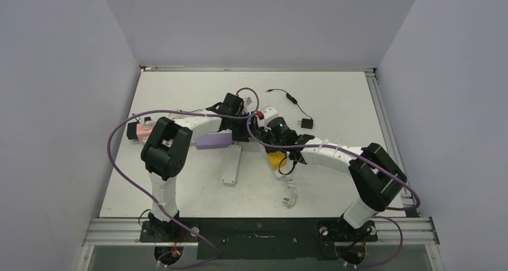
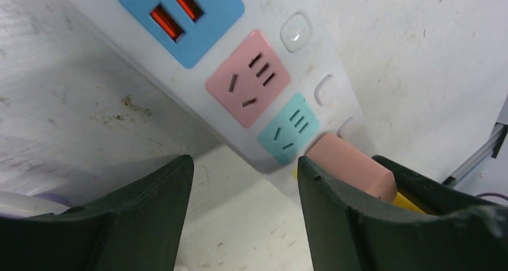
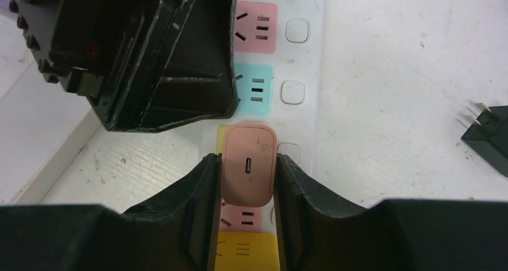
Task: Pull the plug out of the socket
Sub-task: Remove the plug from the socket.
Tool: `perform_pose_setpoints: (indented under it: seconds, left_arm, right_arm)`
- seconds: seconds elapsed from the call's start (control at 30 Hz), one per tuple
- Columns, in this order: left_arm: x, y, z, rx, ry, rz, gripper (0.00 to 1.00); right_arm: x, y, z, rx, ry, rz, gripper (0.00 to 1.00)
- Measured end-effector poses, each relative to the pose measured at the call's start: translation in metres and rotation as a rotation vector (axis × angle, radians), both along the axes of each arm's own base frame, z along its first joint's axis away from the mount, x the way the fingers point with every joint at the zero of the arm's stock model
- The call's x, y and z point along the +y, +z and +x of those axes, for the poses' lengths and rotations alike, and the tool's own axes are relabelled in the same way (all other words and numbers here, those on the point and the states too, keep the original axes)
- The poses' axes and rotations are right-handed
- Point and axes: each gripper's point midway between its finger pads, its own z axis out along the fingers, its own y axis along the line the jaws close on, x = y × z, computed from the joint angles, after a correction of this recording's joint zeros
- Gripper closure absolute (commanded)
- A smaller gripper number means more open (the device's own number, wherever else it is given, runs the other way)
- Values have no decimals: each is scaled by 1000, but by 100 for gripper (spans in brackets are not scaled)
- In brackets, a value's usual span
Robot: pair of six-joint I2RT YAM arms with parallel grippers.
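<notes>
A white socket strip [image 3: 302, 121] with coloured outlets lies on the table; it also shows in the left wrist view [image 2: 305, 67] and under both wrists in the top view [image 1: 271, 116]. A pink plug [image 3: 248, 145] stands in its yellow outlet. My right gripper [image 3: 248, 163] is shut on the plug, one finger against each side. My left gripper [image 2: 244, 169] is open just off the strip's edge, with bare table and the strip's corner between its fingers. Its right finger [image 2: 341, 211] is beside the plug [image 2: 353, 166]. The plug is hidden in the top view.
A flat white bar [image 1: 232, 166] lies left of the strip. A black adapter [image 3: 488, 136] rests to the right, also seen from above [image 1: 307, 123], with a thin black cable [image 1: 287, 96] behind it. A white cord [image 1: 289, 196] trails toward the near edge. A pink object [image 1: 144, 130] sits far left.
</notes>
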Motion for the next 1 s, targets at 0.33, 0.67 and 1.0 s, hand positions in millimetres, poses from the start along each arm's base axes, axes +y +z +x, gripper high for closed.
perform_pose_setpoints:
  seconds: [0.33,0.67,1.0]
  left_arm:
    - [-5,-3,8,-6,18,-17,50]
    - [-8,-4,12,1,16,-24,59]
    - [-8,-3,13,3,14,-9,61]
  right_arm:
    - [12,0,2,-12,37,36,95]
    - [12,-1,4,-22,33,33,95]
    - [11,-1,5,-22,23,36,95]
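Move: Just right of the left fingertips lies the white power strip's left edge. Its teal socket sits about 2 cm right, 1 cm back and 1 cm below the left hand; the salmon plug is some 4 cm back and 5 cm right. The right hand already holds that plug. From the right hand the teal socket is about 3 cm ahead and 2 cm left, the yellow adapter 6 cm back and 3 cm right, and the loose black adapter 7 cm ahead and 11 cm right, on the table. Creeping forward about 1 cm and slightly right, the left hand narrows its open fingers by about a third onto the strip's left edge beside the teal socket, one tip at the side wall and the other over the top face. The right hand keeps its grip on the salmon plug and eases some 1 cm to the left, then holds there, barely turning. ##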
